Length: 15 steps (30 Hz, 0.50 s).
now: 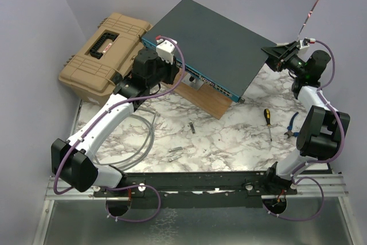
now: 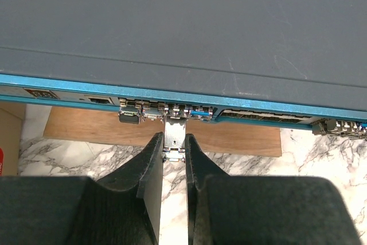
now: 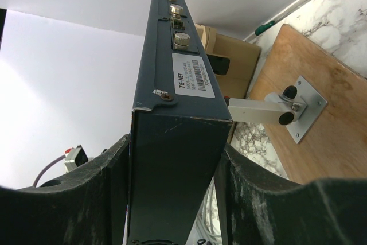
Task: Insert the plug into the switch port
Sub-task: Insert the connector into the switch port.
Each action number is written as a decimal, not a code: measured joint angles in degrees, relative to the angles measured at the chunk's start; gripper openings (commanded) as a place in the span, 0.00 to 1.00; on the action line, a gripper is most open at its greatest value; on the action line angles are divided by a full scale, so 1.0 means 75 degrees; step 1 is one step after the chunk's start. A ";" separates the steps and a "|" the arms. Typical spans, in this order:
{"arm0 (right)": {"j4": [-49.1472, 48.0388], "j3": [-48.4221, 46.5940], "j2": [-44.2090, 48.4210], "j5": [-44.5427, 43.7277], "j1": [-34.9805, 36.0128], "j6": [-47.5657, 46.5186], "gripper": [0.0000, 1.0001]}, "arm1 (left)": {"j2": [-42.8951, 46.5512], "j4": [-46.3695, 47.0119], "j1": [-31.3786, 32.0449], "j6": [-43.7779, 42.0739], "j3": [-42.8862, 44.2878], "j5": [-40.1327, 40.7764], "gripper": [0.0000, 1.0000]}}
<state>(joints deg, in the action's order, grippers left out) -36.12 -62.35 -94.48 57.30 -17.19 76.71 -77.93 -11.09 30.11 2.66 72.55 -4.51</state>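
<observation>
The switch [image 1: 212,38] is a flat dark grey-teal box held up above a wooden board [image 1: 200,98], its blue port face [image 2: 241,102] toward my left arm. My left gripper [image 1: 179,76] is at that face. In the left wrist view its black fingers [image 2: 150,162] are shut on a small silver plug [image 2: 175,136], whose front end sits in the row of ports [image 2: 172,110]. My right gripper [image 1: 274,55] is at the switch's far right corner, and in the right wrist view it [image 3: 172,164] is shut on the switch's thin side [image 3: 178,119].
A tan toolbox [image 1: 106,53] stands at the back left, touching the switch. A screwdriver [image 1: 267,121] and blue-handled pliers [image 1: 292,125] lie on the marble at right. A grey cable [image 1: 143,136] loops at left, small metal parts [image 1: 175,151] lie mid-table. A metal bracket [image 3: 298,107] is fixed to the board.
</observation>
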 measured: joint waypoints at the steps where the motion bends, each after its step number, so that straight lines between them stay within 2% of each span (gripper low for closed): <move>1: 0.0000 0.0000 0.0000 0.0000 0.0000 -0.0003 0.48 | 0.0000 0.0026 0.0000 0.0009 -0.0015 0.0000 0.21; 10: 0.0000 0.0000 -0.0003 0.0003 0.0000 -0.0003 0.47 | 0.0076 0.0691 -0.0012 0.0099 -0.0181 0.0003 0.42; 15: 0.0000 0.0000 -0.0003 0.0003 0.0000 -0.0006 0.47 | 0.0245 0.0880 -0.0050 0.0131 -0.0277 0.0009 0.50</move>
<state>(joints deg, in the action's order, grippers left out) -36.12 -62.35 -94.50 57.32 -17.19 76.66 -76.09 -4.49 29.74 3.64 70.48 -4.45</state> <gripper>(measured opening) 0.529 0.459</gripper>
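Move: The plug is between the left fingers, already in the switch port; its middle lies about 1 cm ahead and 1 cm right of that hand, level with it. A seated connector stands some 4 cm ahead and 1 cm left, another connector roughly 4 cm back and 10 cm right, both about level. From the right hand, still gripping the switch, the plug is some 33 cm left and 5 cm back, about level. The left fingers open and let go of the plug as the hand rises about 2.5 cm, tipping up slightly. ##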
